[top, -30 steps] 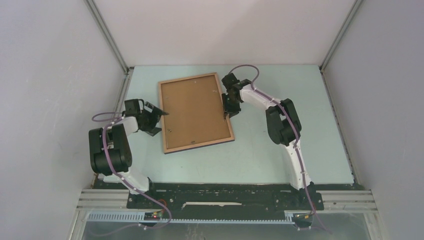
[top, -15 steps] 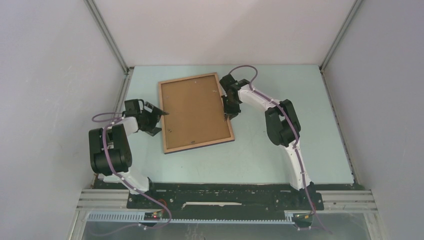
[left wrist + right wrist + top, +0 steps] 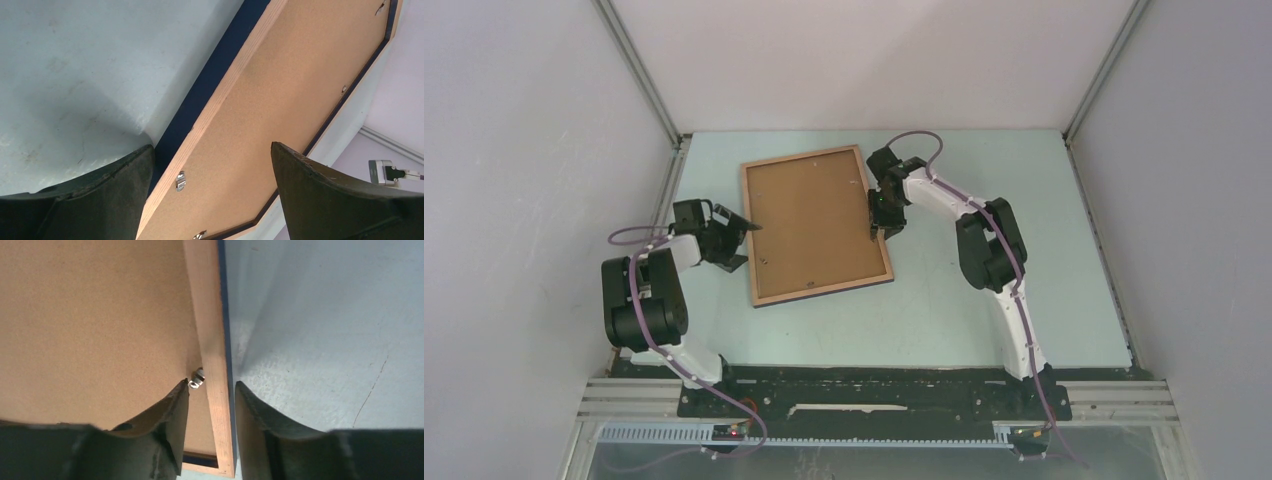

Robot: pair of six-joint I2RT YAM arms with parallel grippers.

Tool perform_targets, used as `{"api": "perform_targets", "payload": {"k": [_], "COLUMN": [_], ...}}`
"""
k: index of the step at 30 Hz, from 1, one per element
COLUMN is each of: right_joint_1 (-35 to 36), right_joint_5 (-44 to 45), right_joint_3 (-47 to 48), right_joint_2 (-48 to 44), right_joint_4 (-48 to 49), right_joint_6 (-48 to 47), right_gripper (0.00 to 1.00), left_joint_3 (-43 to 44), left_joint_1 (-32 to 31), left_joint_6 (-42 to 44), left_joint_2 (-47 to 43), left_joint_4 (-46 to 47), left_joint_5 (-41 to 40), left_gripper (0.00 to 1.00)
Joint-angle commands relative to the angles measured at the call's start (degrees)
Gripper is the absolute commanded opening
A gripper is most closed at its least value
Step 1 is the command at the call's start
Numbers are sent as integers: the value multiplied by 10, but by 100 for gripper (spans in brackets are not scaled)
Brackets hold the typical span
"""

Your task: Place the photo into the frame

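Note:
The frame [image 3: 824, 290] lies flat on the table with its wood face up. The photo [image 3: 809, 225] sits inside it, brown fibreboard back upward. My left gripper [image 3: 744, 222] hovers wide open at the frame's left rail [image 3: 235, 75], over the photo back [image 3: 300, 90] and a small metal tab [image 3: 180, 181]. My right gripper [image 3: 876, 228] stands astride the right rail [image 3: 207, 315]. Its jaws are a little apart and a gap shows beside the rail. Its inner fingertip [image 3: 180, 390] rests on the photo back [image 3: 90, 315] next to a metal tab [image 3: 197, 380].
The pale green table [image 3: 984, 320] is walled by grey panels on the left, back and right. Both arm bases sit on the black rail [image 3: 874, 395] at the near edge. Bare table surface [image 3: 325, 340] lies to the right of the frame.
The right gripper's jaws have spread a little wider over the frame's right rail. The left arm and the frame have not moved.

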Motion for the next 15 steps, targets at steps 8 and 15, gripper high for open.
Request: {"api": "perform_targets", "payload": {"k": [8,15], "right_joint_1": [21,11], "right_joint_5": [101,151], "right_joint_3": [-24,-27], "right_joint_2": [-69,-48], "right_joint_4": [6,-19], "right_joint_6": [92,136], "right_gripper": [64,66], "left_joint_3": [-145,-160], "left_joint_1": [-33,-44], "left_joint_6": [-119,-119], "left_joint_2": [-75,-120], "left_joint_4": [112,107], "left_joint_5": [51,45], "left_gripper": [95,95]}}
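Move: The frame, board side up, has its middle about 15 cm to the right of the left hand, 5 cm ahead and 1 cm lower; that hand's near finger already rests on the left rail's outer side. One clip is about 4 cm back and 3 cm right of the left hand, another on the near rail some 10 cm back and 15 cm right. From the right hand, the frame's middle lies about 18 cm left and 3 cm ahead, and the right rail's clip 2 cm left, level. The frame's left rail is pushed along the table by the left hand's outer finger, which keeps against its outer side as the wide-open hand sweeps right and back about 5 cm in all. Meanwhile the right hand opens wider, lifts about 1 cm and shifts nearly 2 cm right, turning some 10 degrees clockwise, away from the clip. ##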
